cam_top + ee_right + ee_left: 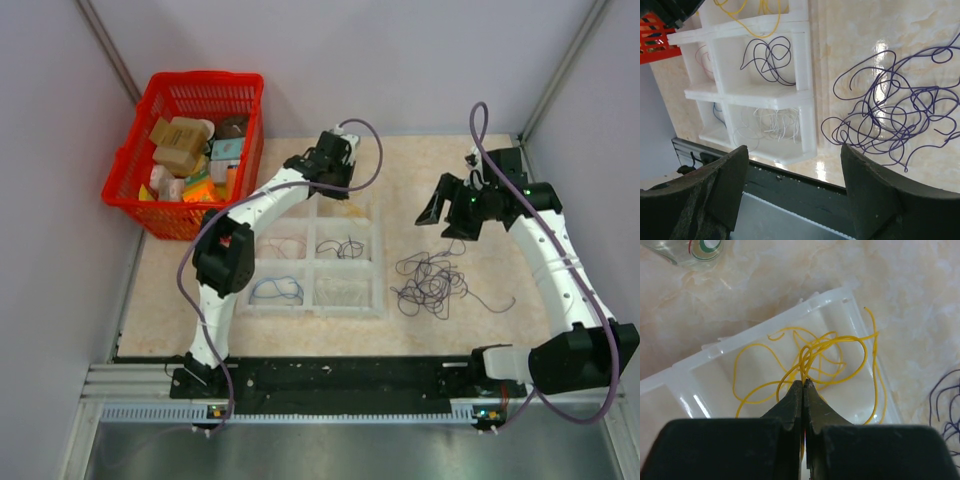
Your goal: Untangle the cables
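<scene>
The cables [432,283] are a loose tangle of thin dark purple wire loops lying on the table to the right of the tray, and they also show in the right wrist view [890,117]. My right gripper [448,220] hovers above and behind the tangle, open [794,147] with nothing between its fingers. My left gripper [338,192] reaches over the far right compartment of the white tray [378,262]. It is shut [804,382] on a yellow wire [840,342], whose loops lie in that compartment with one strand hanging over the tray wall.
The tray's other compartments hold sorted wires: purple [767,57], white [775,122], pink [283,245] and blue [275,290]. A red basket [130,165] full of small items stands at the back left. A black rail [340,378] runs along the near edge.
</scene>
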Available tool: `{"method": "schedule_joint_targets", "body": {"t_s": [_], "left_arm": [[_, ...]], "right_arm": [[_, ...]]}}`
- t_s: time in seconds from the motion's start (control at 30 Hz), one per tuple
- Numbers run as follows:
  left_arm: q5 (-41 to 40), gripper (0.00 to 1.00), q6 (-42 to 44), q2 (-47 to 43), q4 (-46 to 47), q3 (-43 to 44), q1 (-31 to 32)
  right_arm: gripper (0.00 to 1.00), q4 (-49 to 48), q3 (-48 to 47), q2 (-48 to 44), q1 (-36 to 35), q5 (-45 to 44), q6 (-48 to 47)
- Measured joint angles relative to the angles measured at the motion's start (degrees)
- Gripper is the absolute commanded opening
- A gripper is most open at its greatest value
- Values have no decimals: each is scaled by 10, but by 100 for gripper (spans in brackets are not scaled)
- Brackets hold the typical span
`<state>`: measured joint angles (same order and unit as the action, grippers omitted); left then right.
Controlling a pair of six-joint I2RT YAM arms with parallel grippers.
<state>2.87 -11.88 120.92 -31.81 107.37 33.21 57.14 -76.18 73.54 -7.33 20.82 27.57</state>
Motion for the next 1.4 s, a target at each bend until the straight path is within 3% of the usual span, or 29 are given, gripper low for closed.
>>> {"method": "schedule_joint_targets", "body": {"t_s": [0.17,0.3,0.37,0.43,0.5,0.87,0.93,1.07,1.23,1.3,1.33,1.4], "left_arm": [[-1,1,-1,49,-5,12,-13],[-9,34,-1,53,-5,-4,-23],[-12,58,1,53,-12,2,-26],[-5,68,2,54,-32,21,-29],[14,76,-2,46,-38,31,-31],[131,73,-51,-129,-49,-33,-11],[144,73,-52,-163,-49,-39,5],[164,73,-51,-196,-49,-46,50],[177,73,-42,-196,-60,-63,117],[186,73,-41,-193,-63,-64,139],[189,72,-40,-193,-64,-64,148],[191,71,-36,-193,-63,-63,159]], "right_arm": [[73,8,0,0,0,-1,1],[73,13,1,0,0,-1,9],[73,14,3,0,0,-3,12],[73,23,11,0,0,-15,15],[65,30,27,1,0,-29,17],[57,46,205,59,11,-68,35],[53,35,231,61,11,-64,53],[36,-18,256,87,11,-53,93],[45,-73,255,99,14,-80,119],[44,-81,255,99,20,-91,119],[38,-85,255,99,23,-94,119],[2,-97,260,97,26,-99,119]]}}
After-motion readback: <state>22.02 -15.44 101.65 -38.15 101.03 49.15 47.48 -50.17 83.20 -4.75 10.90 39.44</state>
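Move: The left hand holds the yellow cable, with its box compartment's middle about 4 cm ahead, 1 cm right and 10 cm below. From that hand the bottle stands about 14 cm ahead and 3 cm left, the dark cable's compartment about 7 cm back. The right hand is empty; the purple tangle's middle lies about 6 cm back, 3 cm left and 19 cm below it, with the white cable's compartment some 14 cm farther left and 2 cm nearer the base than the tangle. The left hand lets go of the yellow cable over its compartment after sinking about 5 cm, opens wide, then lifts and draws back and right over the box, turning clockwise. The right hand lingers, then drops some 18 cm to the purple tangle, swinging back and partly forward again while its fingers tip to point nearly straight down and narrow around a strand. ##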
